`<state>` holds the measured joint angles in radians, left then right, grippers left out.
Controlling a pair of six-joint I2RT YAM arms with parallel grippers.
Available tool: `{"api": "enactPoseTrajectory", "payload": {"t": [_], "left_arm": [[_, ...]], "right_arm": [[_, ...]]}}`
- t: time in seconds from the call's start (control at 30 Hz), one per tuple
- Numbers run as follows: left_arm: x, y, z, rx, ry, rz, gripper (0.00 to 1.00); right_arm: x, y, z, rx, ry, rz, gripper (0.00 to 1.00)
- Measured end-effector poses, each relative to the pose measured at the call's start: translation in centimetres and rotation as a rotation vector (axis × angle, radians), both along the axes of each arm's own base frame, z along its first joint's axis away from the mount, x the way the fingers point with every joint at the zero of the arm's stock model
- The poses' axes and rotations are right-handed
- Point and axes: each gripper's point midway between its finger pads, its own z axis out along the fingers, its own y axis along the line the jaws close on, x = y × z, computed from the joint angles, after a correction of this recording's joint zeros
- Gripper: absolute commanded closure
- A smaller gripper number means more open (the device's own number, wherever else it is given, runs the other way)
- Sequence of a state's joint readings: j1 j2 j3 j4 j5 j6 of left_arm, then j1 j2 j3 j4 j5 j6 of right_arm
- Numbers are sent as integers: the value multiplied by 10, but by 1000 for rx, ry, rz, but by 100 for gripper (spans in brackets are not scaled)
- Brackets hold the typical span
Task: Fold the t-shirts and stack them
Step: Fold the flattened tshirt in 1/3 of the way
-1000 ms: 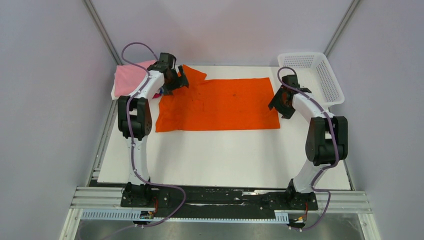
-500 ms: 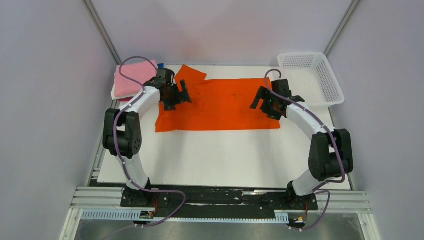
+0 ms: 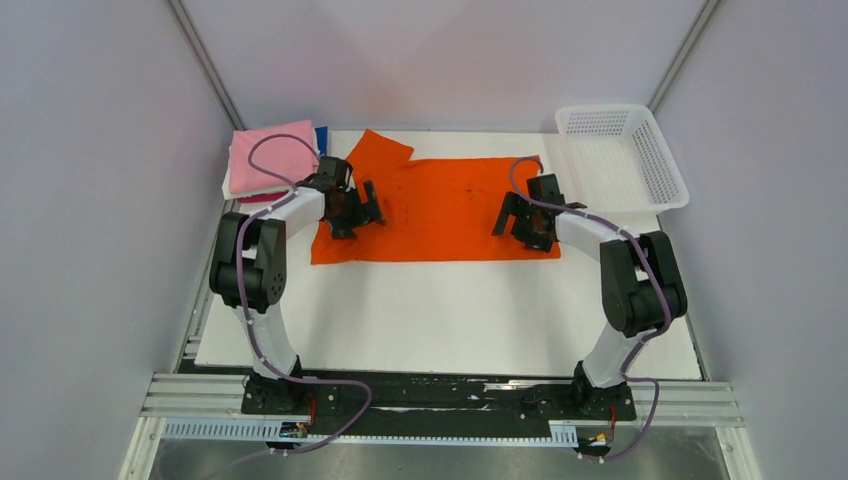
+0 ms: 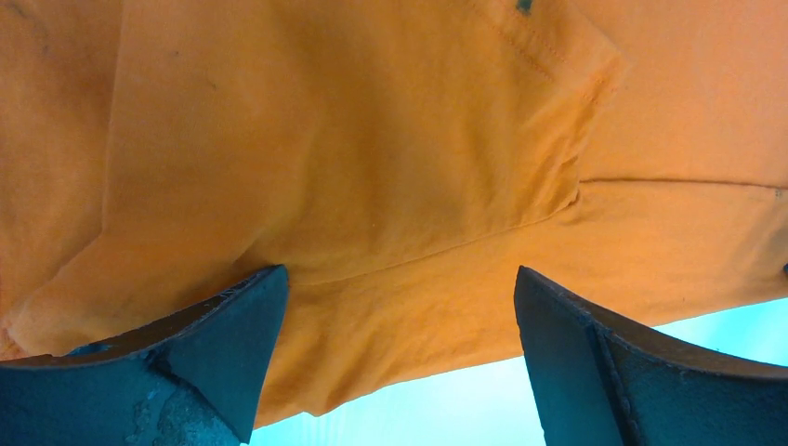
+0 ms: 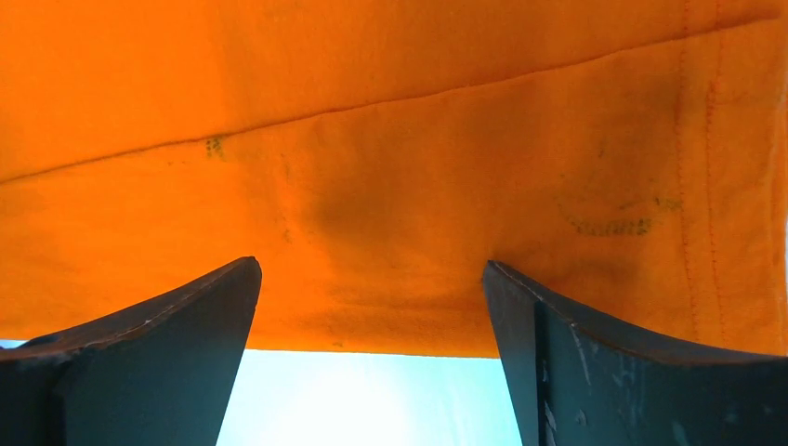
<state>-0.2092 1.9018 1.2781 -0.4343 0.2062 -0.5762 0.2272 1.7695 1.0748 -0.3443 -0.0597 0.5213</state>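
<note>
A bright orange t-shirt (image 3: 440, 208) lies flat across the back half of the white table (image 3: 450, 310), one sleeve poking out at its far left corner. My left gripper (image 3: 358, 212) hovers low over the shirt's left part, jaws open and empty. In the left wrist view the orange cloth (image 4: 372, 139) fills the frame, and its near hem runs between the gripper (image 4: 400, 288) fingers. My right gripper (image 3: 518, 222) is open over the shirt's right part. The right wrist view shows the gripper (image 5: 372, 279) astride the near hem of the shirt (image 5: 390, 121). Folded t-shirts are stacked at the back left, pink (image 3: 265, 160) on top.
A white mesh basket (image 3: 665, 165) stands at the back right corner. A blue edge (image 3: 321, 135) shows behind the pink stack. Grey walls close in on both sides. Bare white table lies in front of the orange shirt.
Both arms have swung inward and toward the near side, over the orange shirt's ends. The right jaws have spread wider. The left arm has uncovered the pink stack.
</note>
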Motion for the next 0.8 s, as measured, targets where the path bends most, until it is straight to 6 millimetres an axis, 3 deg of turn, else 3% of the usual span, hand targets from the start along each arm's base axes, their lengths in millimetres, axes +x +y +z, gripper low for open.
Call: {"api": "enactPoseTrajectory", "payload": {"t": [0.17,0.5,0.8], "left_arm": [[-20,1,0,-7,-22,-8,0],[-128,-4,-5,14,42,-77,0],[-182,-3,-6,10,78,-76,0]], "right_arm": [[-25,-7,-1,-2,-15,-17,0],[-130,-13,-3,96,129,-79,0],[-218,-1,-7,106,340,-108,0]]}}
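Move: Both open hands already rest on the orange t-shirt. Its middle lies about 17 cm right and 7 cm ahead of the left hand, some 19 cm left and 9 cm ahead of the right, about 1 cm below. The near table edge is about 30 cm straight back of either hand. The stack of folded shirts sits some 21 cm ahead and 21 cm left of the left hand, the white basket 22 cm ahead and 24 cm right of the right. With fingers wide open and tips kept down on the cloth, one hand near each end of the folded strip, both arms drag the t-shirt straight back towards the near table edge, starting gently and then quickly. The left travels about 18 cm, easing off at the end with hardly any tilt, while the right goes some 22 cm and tips its fingers about 20 degrees closer to straight down, both staying level just above the table. ##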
